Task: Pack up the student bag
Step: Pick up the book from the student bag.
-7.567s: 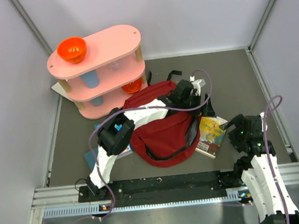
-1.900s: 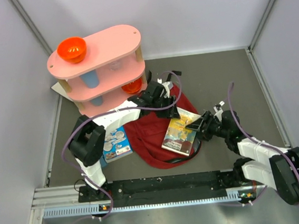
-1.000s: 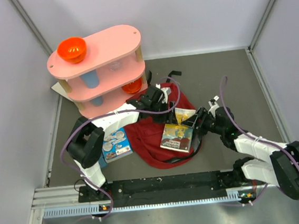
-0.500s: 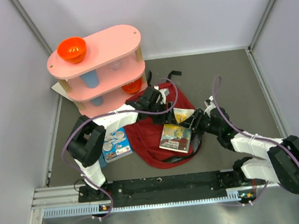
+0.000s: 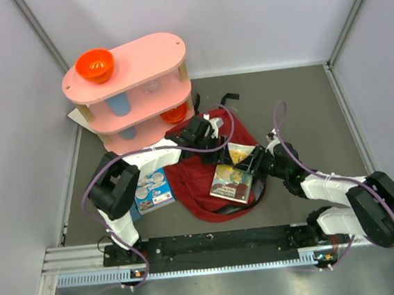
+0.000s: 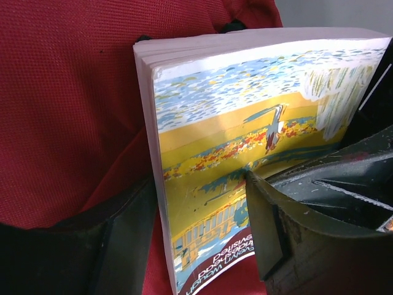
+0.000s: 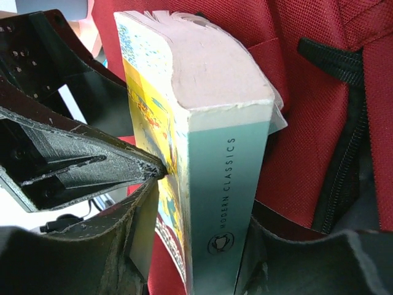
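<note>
The student bag (image 5: 195, 184) is a dark red backpack lying in the middle of the table. A paperback book (image 5: 231, 180) with a yellow cover rests tilted on the bag's right side. My right gripper (image 5: 253, 161) is shut on the book's right end. In the right wrist view the teal spine (image 7: 221, 203) sits between my right gripper's (image 7: 202, 209) jaws, with red fabric (image 7: 307, 123) behind. My left gripper (image 5: 216, 144) reaches in from the left, open. In the left wrist view it (image 6: 196, 184) straddles the book's cover (image 6: 245, 110), one finger's tip on the cover.
A pink three-tier shelf (image 5: 132, 91) stands at the back left, with an orange bowl (image 5: 94, 65) on top and cups inside. A blue book (image 5: 150, 189) lies on the table left of the bag. A black strap (image 5: 224, 97) trails behind the bag.
My right gripper has pushed the book a little further left over the bag, and its jaws have narrowed on it. The left gripper has also moved left.
</note>
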`<move>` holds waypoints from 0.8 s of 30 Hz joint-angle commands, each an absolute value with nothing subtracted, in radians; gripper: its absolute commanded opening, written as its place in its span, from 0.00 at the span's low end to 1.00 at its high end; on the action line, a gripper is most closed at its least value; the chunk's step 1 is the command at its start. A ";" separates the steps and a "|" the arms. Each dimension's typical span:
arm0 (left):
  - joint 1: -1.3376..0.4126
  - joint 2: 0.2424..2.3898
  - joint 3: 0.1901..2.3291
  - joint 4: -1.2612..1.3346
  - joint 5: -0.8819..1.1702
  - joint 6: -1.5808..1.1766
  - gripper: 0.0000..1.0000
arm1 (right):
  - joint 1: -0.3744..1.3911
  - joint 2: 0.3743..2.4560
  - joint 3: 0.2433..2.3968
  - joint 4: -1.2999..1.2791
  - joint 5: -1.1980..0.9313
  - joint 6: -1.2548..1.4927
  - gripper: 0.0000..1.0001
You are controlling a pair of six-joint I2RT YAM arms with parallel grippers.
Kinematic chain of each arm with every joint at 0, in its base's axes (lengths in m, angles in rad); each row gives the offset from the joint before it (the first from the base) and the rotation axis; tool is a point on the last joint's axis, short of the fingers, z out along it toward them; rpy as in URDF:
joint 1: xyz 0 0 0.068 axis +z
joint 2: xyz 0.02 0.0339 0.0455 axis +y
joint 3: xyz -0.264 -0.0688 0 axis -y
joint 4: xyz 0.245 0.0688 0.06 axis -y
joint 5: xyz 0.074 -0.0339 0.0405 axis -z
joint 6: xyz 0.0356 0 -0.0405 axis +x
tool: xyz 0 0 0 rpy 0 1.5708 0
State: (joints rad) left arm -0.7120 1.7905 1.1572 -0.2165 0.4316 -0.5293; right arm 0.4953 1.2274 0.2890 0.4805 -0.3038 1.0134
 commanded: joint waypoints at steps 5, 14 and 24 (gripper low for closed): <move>-0.712 1.709 1.149 -0.193 0.428 -0.517 0.68 | 0.522 1.209 0.327 0.558 -0.324 0.989 0.10; -0.666 1.454 1.036 -0.152 0.230 -0.541 0.96 | 0.522 0.910 0.356 0.367 -0.323 0.945 0.03; -0.653 1.301 0.956 0.210 0.569 -0.614 0.99 | 0.522 0.789 0.526 0.391 -0.572 0.965 0.03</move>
State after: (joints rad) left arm -0.6498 1.3266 0.9752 -0.0216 0.3817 -0.5747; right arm 0.5098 0.8303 0.4332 0.2329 -0.4358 0.9352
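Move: From the right gripper, whose fingers already straddle the book's spine, the book's middle lies about 4 cm left, 3 cm back and 2 cm below. From the left gripper, it lies roughly 3 cm right, 6 cm back and 2 cm below. The student bag is spread beneath, its middle some 3 cm left, 3 cm back and 5 cm below the left gripper; the blue book is 25 cm left and 10 cm back of that gripper, about 7 cm lower. Close the right gripper on the book's spine edge, pinching it between cover and back, then lift the book off the bag about 13 cm, easing back some 3 cm and tipping the fingers upward. Raise the left gripper alongside by about 14 cm with a drift to its left, opening it fully around the book's other edge and swinging its fingers up towards level. ##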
